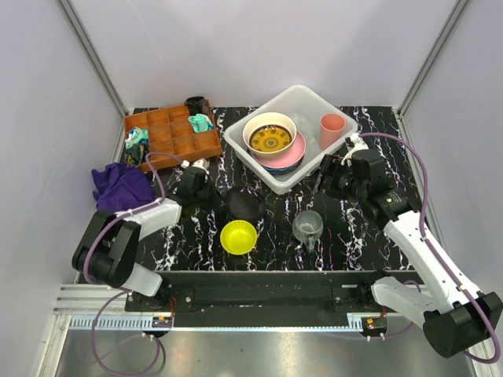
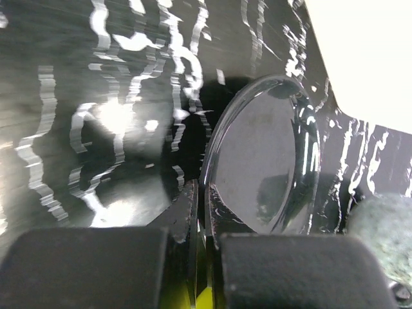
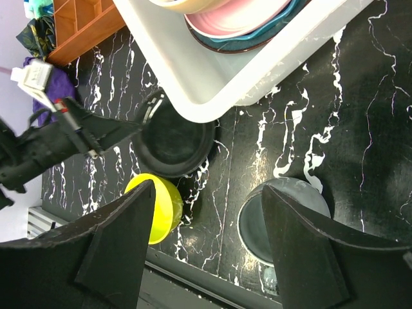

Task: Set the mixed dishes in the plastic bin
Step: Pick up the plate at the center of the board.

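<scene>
The plastic bin (image 1: 308, 100) stands at the back centre and holds a cream bowl (image 1: 269, 135) on a pink plate (image 1: 293, 154), with a pink cup (image 1: 332, 129) beside them. On the table lie a black saucer (image 1: 246, 204), a yellow bowl (image 1: 239, 236) and a grey mug (image 1: 307, 226). My left gripper (image 1: 221, 198) is shut on the saucer's left rim; up close its jaws (image 2: 203, 215) pinch the edge of the saucer (image 2: 267, 161). My right gripper (image 1: 326, 179) hangs open by the bin's near right corner, its wide gap (image 3: 209, 187) empty above the table between bowl (image 3: 164, 206) and mug (image 3: 283, 219).
A brown wooden compartment tray (image 1: 169, 133) with small items stands at the back left. A purple cloth (image 1: 122, 187) lies just left of my left arm. The bin's near wall (image 3: 212, 84) overhangs the saucer (image 3: 174, 138) in the right wrist view.
</scene>
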Controlling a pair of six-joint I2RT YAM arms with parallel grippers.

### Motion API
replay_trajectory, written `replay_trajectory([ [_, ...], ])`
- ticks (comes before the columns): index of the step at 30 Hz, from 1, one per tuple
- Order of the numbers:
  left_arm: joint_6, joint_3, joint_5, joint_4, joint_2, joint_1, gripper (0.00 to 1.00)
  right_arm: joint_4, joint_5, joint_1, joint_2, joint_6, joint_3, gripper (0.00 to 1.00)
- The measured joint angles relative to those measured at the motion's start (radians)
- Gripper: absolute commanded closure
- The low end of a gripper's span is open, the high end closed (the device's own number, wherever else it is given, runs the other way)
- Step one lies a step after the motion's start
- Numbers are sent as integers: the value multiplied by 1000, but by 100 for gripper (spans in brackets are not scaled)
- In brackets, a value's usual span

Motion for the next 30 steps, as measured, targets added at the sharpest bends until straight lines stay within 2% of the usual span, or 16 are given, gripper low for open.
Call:
replay_trajectory([
  [10,24,-18,-26,-130,-184,103,100,29,-42,0,65,8,-3,21],
  [16,23,-14,-12,-189,-304,119,100,52,-124,1,163,7,-17,21],
  [30,-9,49,100,-319,-564,126,100,209,-338,9,202,56,-79,21],
])
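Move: The left hand already has the black plate pinched by its rim, the plate's middle lying about 6 cm to its right; the plastic bin's middle is some 23 cm ahead and 21 cm right, and the yellow bowl about 10 cm back and 5 cm right. From the open right hand the plate lies roughly 24 cm left, 4 cm ahead and 19 cm below, while the grey mug is about 4 cm left, 3 cm back and 18 cm below. Keeping the rim of the black plate pinched between shut fingers, the left hand first swings about 5 cm left, then climbs steeply to some 15 cm higher, easing back a little as its fingertips tilt up about 15 degrees. Meanwhile the right hand, fingers still wide open, comes down and then across to its left towards the plate, about 6 cm in all sideways, turning counter-clockwise and tipping down, with nothing touched. ##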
